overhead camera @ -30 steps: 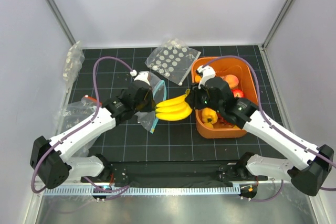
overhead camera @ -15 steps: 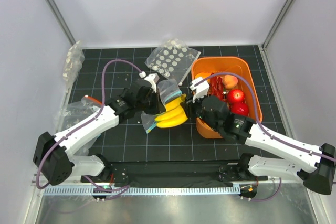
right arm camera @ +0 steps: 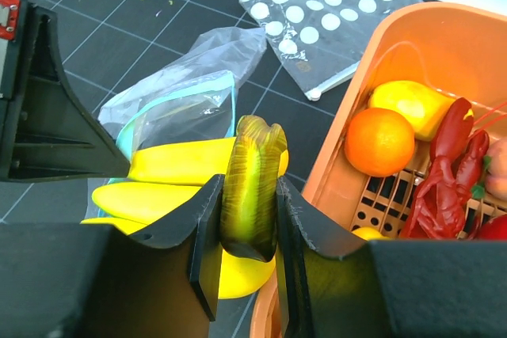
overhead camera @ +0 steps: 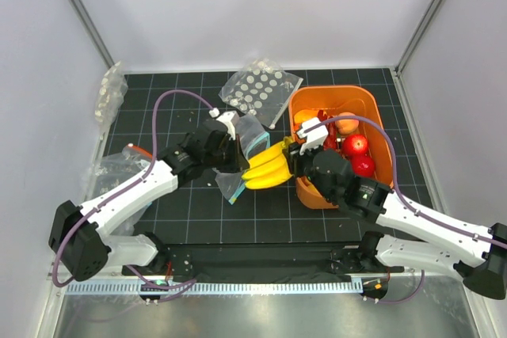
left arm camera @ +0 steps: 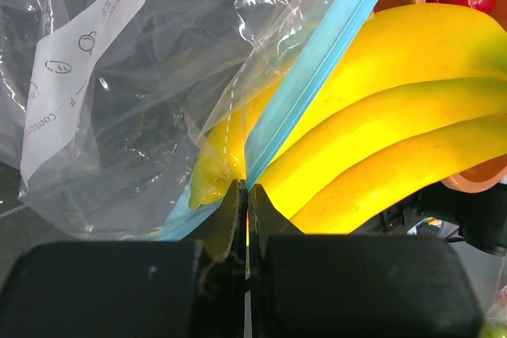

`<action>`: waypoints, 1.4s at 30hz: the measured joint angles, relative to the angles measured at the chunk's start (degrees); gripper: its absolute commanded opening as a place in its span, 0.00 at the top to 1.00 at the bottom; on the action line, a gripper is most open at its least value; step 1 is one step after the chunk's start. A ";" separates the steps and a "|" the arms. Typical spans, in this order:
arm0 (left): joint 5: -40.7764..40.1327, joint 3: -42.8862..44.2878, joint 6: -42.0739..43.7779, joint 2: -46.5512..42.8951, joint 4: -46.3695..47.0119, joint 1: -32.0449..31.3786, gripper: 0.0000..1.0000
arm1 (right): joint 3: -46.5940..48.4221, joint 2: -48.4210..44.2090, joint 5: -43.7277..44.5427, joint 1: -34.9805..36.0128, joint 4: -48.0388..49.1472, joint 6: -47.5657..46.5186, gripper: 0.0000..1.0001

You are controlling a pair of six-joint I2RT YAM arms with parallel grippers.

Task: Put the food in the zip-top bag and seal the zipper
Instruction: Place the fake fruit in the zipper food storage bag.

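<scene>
My right gripper (right arm camera: 249, 199) is shut on the green-brown stem of the yellow banana bunch (overhead camera: 268, 170), just left of the orange basket (overhead camera: 372, 103). My left gripper (left arm camera: 247, 195) is shut on the zip-top bag (left arm camera: 119, 116), pinching its light-blue zipper (left arm camera: 317, 77) strip and holding the mouth up. The banana tips (left arm camera: 210, 172) sit behind the clear plastic, inside the mouth; most of the bunch is outside. In the top view the left gripper (overhead camera: 234, 152) and the right gripper (overhead camera: 295, 152) face each other across the bunch. An orange (right arm camera: 380, 142) and a yellow mango-like piece (right arm camera: 408, 104) lie in the basket.
The basket also holds red apples (overhead camera: 356, 145) and a red toy lobster (right arm camera: 444, 187). A clear bag with white dots (overhead camera: 260, 91) lies behind the zip-top bag. More crumpled clear bags (overhead camera: 111, 93) lie at the mat's left edge. White walls close the sides and back.
The left gripper has moved right and brought the bag's mouth against the bananas. The right gripper has turned and the bunch has tilted, its tips now inside the bag's mouth.
</scene>
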 measured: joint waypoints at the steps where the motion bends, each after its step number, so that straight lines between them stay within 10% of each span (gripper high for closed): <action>1: -0.07 -0.02 0.02 -0.13 0.00 0.00 1.00 | 0.00 -0.07 0.20 0.00 0.22 -0.13 0.98; 14: -2.08 -0.07 1.22 -1.05 -0.83 0.02 1.00 | -2.54 -2.32 10.14 0.13 2.34 0.11 0.98; 28: 14.53 -2.21 -1.81 -0.59 3.87 0.31 1.00 | -2.78 0.81 11.13 -0.02 4.57 -0.24 0.99; 42: 6.75 -2.82 -1.44 -4.70 0.48 0.24 1.00 | -7.08 -9.94 13.05 -0.02 7.08 -1.70 0.99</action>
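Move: The right hand holds the banana bunch by its stem, with the bag's mouth about 10 cm to its left, 2 cm nearer the base and some 8 cm lower. The orange bin's middle is roughly 15 cm to its right and 5 cm farther out, the dotted bag about 20 cm ahead and 8 cm left; both are well below. For the left hand, pinching the bag's blue zip edge, the bunch's middle is level fore-and-aft, about 7 cm right and slightly above. The bananas' contact with the bag mouth ends as the right hand, still gripping the stem, draws off to its right in two stages, about 5.5 cm, rising a little at the end and turning clockwise. The left fingers keep their pinch on the zip edge; that hand first edges left and forward, then swings back and right about 4 cm, rises some 2 cm, and finally eases part-way left and forward again. ##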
